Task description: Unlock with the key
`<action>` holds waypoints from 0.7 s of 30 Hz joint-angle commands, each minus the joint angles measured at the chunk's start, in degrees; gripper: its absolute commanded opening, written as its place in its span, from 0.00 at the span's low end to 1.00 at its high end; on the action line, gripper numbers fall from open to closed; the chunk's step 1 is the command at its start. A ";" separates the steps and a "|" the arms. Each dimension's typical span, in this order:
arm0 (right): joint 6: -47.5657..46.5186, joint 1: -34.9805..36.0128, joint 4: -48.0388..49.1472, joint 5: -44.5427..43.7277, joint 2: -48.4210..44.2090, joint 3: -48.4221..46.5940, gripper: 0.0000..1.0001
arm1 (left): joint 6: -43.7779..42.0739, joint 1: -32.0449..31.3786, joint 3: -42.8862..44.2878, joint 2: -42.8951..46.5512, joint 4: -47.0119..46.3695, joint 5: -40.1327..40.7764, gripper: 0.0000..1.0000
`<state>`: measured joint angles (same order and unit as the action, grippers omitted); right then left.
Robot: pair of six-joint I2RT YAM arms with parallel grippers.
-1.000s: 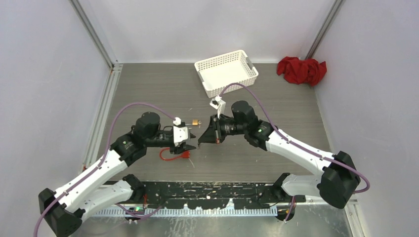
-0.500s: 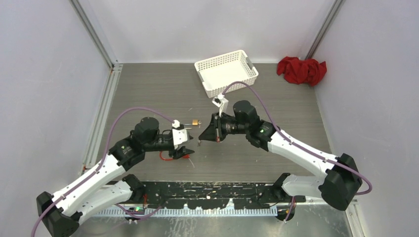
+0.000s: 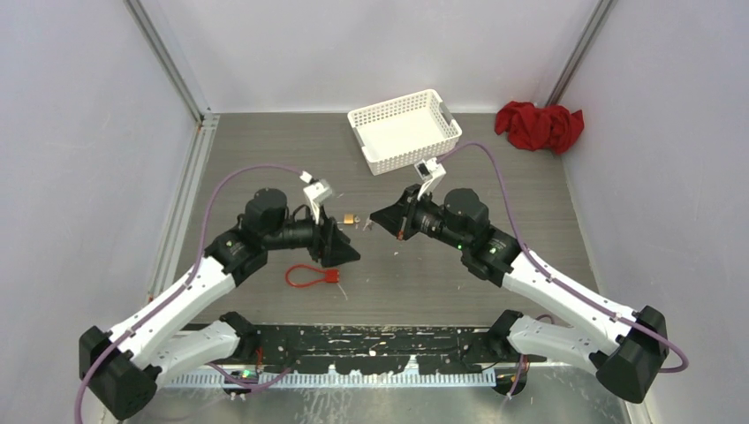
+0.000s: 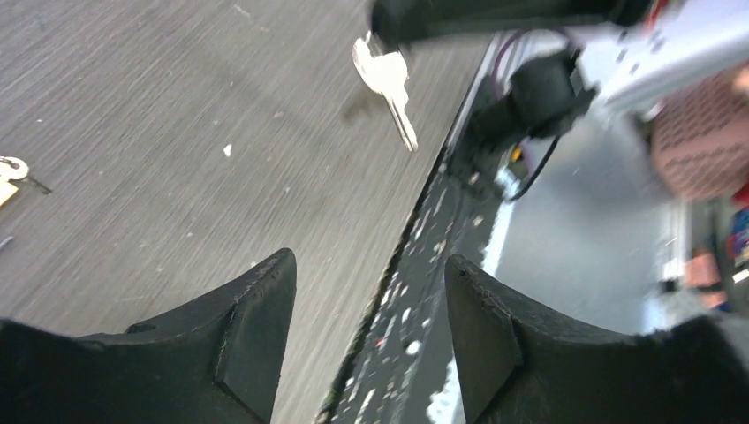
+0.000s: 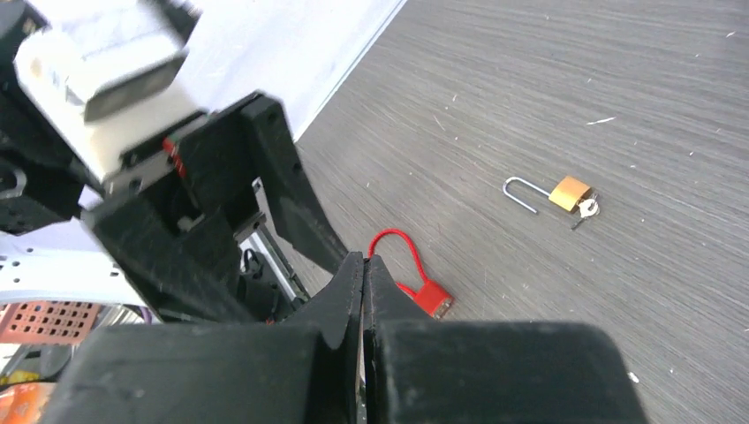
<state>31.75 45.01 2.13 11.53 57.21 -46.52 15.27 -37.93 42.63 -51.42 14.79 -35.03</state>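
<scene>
A silver key (image 4: 389,81) hangs blade-down from the tips of my right gripper (image 3: 378,217), which is shut on its head. In the right wrist view the right gripper (image 5: 363,259) shows its jaws pressed together, with the key hidden between them. My left gripper (image 4: 366,261) is open and empty. In the top view the left gripper (image 3: 347,254) faces the right one across a small gap. A red cable lock (image 3: 313,276) lies on the table below them, and the right wrist view shows the red lock (image 5: 422,292) too. A small brass padlock (image 5: 565,192) lies with its shackle open and a small key in it.
A white basket (image 3: 404,129) stands at the back centre. A red cloth (image 3: 539,124) lies in the back right corner. The black mounting rail (image 3: 380,340) runs along the near table edge. The brass padlock (image 3: 351,217) lies between the two wrists.
My left gripper has turned at the wrist, staying nearly in place, and opened wider. The right gripper has lifted and moved toward the basket, still holding the key.
</scene>
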 commanded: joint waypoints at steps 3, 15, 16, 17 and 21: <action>-1.18 2.20 6.01 -6.50 -1.55 1.42 0.01 | 24.19 5.25 8.41 -6.70 -12.94 -11.72 0.57; 2.21 2.67 11.32 -5.72 -1.30 4.66 0.01 | 27.37 6.64 7.70 -7.51 -12.11 -13.61 0.38; 2.45 2.67 11.58 -5.74 -1.45 4.80 0.01 | 27.25 6.64 7.46 -7.53 -11.96 -13.57 0.38; 2.51 2.67 11.73 -5.81 -1.56 4.85 0.01 | 27.07 6.64 7.28 -7.50 -11.74 -13.50 0.37; 2.51 2.61 11.51 -5.66 -1.84 4.78 0.01 | 25.09 7.11 6.59 -7.16 -10.43 -12.19 0.36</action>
<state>33.41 47.31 9.58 6.50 56.51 -41.58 41.43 -31.51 49.65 -59.29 5.17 -46.59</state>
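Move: The keys hang just under the right hand's closed fingertips, about 1 cm to its left and 2 cm below. From the open left hand they are roughly 5 cm right, 3 cm ahead and 4 cm higher. On the table some 21 cm below the left hand, the gold padlock is about 18 cm ahead and 2 cm right, the red cable lock about 4 cm ahead and 6 cm left. The left hand rises about 6 cm towards the right-held keys, turning some 25 degrees, its fingers closing partway. ##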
